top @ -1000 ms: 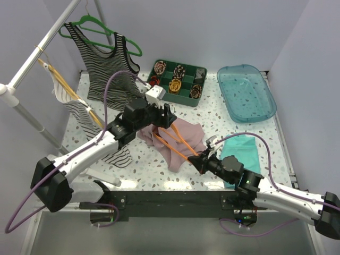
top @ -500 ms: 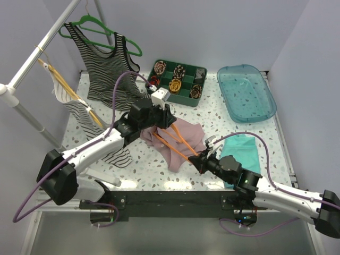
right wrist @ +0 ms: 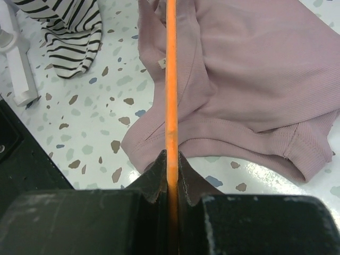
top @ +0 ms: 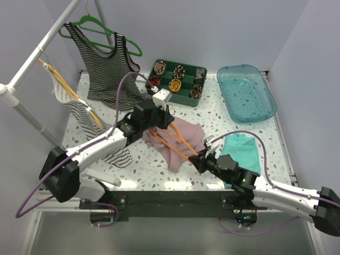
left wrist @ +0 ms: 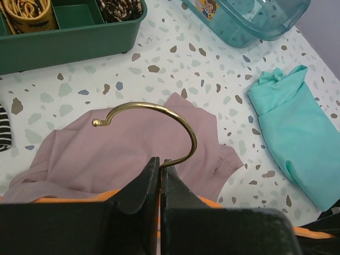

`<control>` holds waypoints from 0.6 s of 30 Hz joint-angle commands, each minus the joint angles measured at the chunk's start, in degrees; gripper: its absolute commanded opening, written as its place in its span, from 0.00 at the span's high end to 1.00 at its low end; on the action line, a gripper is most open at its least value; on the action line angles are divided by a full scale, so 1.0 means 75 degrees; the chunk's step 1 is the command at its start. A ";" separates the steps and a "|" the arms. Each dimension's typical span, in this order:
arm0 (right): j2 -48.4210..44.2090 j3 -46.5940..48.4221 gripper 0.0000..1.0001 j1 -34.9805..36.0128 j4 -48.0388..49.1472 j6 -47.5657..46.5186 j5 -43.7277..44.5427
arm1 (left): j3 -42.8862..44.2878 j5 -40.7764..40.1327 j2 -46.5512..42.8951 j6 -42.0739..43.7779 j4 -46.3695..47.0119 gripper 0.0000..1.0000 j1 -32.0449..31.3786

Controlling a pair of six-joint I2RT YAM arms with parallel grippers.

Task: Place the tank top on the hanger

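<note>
The dusty-pink tank top [top: 185, 134] lies crumpled flat on the speckled table, seen also in the left wrist view [left wrist: 106, 154] and the right wrist view [right wrist: 249, 69]. The orange hanger [top: 178, 142] is held up above it. My left gripper [top: 166, 118] is shut on the base of the hanger's brass hook [left wrist: 154, 114], the jaws pinching the wire [left wrist: 160, 163]. My right gripper [top: 195, 159] is shut on one orange arm of the hanger [right wrist: 171, 95], near its end, at the tank top's near hem.
Striped tank tops hang on a green hanger [top: 101, 32] and a tan hanger [top: 69, 87] from the rail at the left. A green tray of trinkets [top: 178, 79] and a teal tub [top: 245, 93] stand at the back. A folded teal cloth [top: 241, 151] lies right.
My left gripper moved a little down and closed on the hanger's hook. My right gripper kept its hold and hardly moved.
</note>
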 commanded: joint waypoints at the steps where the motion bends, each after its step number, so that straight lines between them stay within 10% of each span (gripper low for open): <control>1: 0.0099 0.0498 0.93 0.0015 -0.0033 0.0214 0.0691 | 0.0231 -0.0636 0.0017 0.0152 0.0099 1.00 -0.0082; 9: -0.0346 0.1189 0.33 0.0003 -0.2303 0.0952 0.1733 | 0.0102 -0.1890 0.0016 0.0070 0.0134 1.00 -0.0094; 18: -0.0583 0.3179 0.26 0.0015 -0.5199 0.1539 0.2392 | 0.0218 -0.3108 0.0391 -0.0468 0.0251 1.00 -0.0094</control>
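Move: The left hand grips the orange hanger at its hook, with the tank top's middle about 7 cm back, 3 cm right and 17 cm below. The green box is some 20 cm ahead of this hand, 5 cm right and 15 cm below. From the right hand, shut on the hanger's near end, the tank top is about 8 cm ahead, 9 cm left and 10 cm down; the turquoise cloth is 22 cm right and 2 cm back, as far down. Right fingers release the hanger, withdrawing about 7 cm right and up; left hand carries it 4 cm forward-left. ##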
